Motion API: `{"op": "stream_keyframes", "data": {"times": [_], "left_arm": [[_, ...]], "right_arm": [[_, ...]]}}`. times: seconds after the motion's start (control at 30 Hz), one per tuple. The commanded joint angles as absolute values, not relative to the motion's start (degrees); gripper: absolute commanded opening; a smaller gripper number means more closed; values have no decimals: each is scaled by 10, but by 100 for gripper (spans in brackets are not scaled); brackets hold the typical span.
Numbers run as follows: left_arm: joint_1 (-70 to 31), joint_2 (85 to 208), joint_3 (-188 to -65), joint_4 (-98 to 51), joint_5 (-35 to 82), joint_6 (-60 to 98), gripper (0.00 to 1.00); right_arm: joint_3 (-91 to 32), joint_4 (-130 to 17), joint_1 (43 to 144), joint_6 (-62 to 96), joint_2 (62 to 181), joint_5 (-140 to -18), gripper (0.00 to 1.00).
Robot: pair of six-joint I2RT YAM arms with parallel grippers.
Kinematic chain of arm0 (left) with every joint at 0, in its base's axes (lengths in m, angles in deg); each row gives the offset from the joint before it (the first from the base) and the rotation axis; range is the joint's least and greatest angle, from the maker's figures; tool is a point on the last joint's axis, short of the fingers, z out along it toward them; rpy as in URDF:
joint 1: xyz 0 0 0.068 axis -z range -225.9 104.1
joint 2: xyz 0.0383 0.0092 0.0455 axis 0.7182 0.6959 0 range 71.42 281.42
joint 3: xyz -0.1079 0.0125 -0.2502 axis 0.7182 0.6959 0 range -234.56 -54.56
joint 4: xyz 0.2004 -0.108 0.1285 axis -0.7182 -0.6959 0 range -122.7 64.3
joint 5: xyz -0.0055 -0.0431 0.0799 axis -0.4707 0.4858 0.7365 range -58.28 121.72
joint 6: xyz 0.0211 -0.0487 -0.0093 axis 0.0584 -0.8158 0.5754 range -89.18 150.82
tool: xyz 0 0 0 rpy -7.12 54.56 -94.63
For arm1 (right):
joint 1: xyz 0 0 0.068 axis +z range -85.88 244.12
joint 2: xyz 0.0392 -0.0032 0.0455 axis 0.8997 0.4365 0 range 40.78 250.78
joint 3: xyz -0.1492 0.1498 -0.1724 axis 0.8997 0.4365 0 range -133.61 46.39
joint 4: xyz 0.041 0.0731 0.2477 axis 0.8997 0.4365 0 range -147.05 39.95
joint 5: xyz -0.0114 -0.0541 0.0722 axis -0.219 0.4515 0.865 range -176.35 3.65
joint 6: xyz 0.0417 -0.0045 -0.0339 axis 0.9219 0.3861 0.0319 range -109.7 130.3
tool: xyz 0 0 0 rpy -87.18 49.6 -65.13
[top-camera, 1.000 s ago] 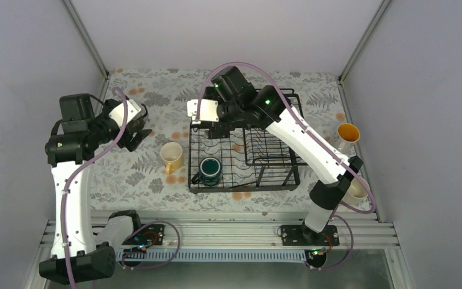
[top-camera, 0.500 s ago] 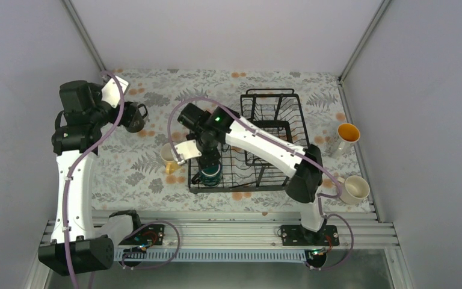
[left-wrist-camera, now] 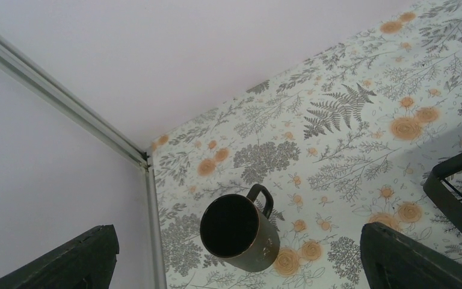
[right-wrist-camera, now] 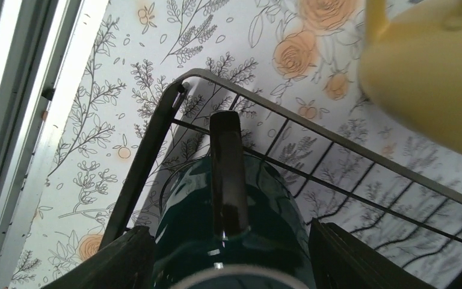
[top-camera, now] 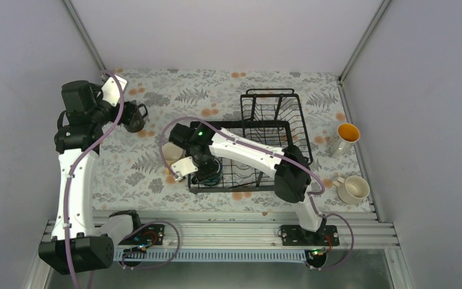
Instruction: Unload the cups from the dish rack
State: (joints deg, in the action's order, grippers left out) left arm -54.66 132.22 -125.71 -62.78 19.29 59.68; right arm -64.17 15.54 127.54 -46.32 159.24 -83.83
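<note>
The dark teal-green mug (top-camera: 212,171) stands in the front left corner of the black wire dish rack (top-camera: 298,129). My right gripper (top-camera: 203,171) has come down over it. In the right wrist view its two fingers are on both sides of the mug's body (right-wrist-camera: 216,223), handle towards the camera, and that gripper (right-wrist-camera: 231,253) is still closing on the mug. The pale yellow mug (top-camera: 169,150) sits on the table just left of the rack. The black mug (left-wrist-camera: 240,232) stands on the table at the far left. My left gripper (left-wrist-camera: 239,230) hangs open above it, apart from it.
A tall white mug with orange inside (top-camera: 346,137) and a cream-white mug (top-camera: 352,189) stand on the table right of the rack. The yellow mug (right-wrist-camera: 433,78) is close to my right wrist. Walls close in on the left, back and right.
My right arm swung from over the rack's back down to its front left corner and narrowed its jaws around the teal mug. My left wrist turned, leaving the black mug uncovered on the table.
</note>
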Motion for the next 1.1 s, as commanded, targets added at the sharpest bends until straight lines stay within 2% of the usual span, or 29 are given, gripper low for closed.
{"op": "stream_keyframes", "data": {"times": [0.0,0.1,0.17,0.3,0.37,0.5,0.6,0.77,1.07], "left_arm": [[-544,1317,-1251,-613,197,586,100],[-544,1316,-1254,-614,199,589,100],[-544,1316,-1254,-616,200,590,100],[-544,1315,-1251,-617,197,587,100],[-544,1312,-1249,-617,197,588,100],[-544,1310,-1252,-620,195,593,100],[-544,1311,-1258,-625,195,594,100],[-544,1308,-1262,-627,192,593,100],[-544,1318,-1282,-625,131,564,100]], "right_arm": [[-629,145,1284,-450,1609,-862,65],[-627,135,1284,-455,1613,-864,64],[-637,140,1286,-453,1624,-864,60],[-648,142,1287,-448,1645,-874,41],[-648,143,1289,-446,1653,-880,35],[-656,154,1291,-440,1668,-889,35],[-666,160,1291,-434,1680,-901,30],[-683,165,1292,-426,1686,-912,4],[-772,165,1276,-433,1622,-898,4]]}}
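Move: The green cup stands bottom-up in the rack under my right hand, its middle about 4 cm to the right, 2 cm ahead and 6 cm below, with the handle facing left, almost straight under my fingertips. The yellow cup is roughly 11 cm to my right hand's left, 6 cm ahead and 8 cm lower; the rack's near-left corner lies about 4 cm back and 5 cm left. From my left hand the green cup is some 28 cm right, 13 cm back and 27 cm down. I sink my half-open right hand almost straight down onto the green cup's handle, about 5 to 6 cm, narrowing the fingers on the way until they pinch the handle from its two sides. Then, keeping that grip, I start back up some 2.5 cm, easing a little to the left and forward. ##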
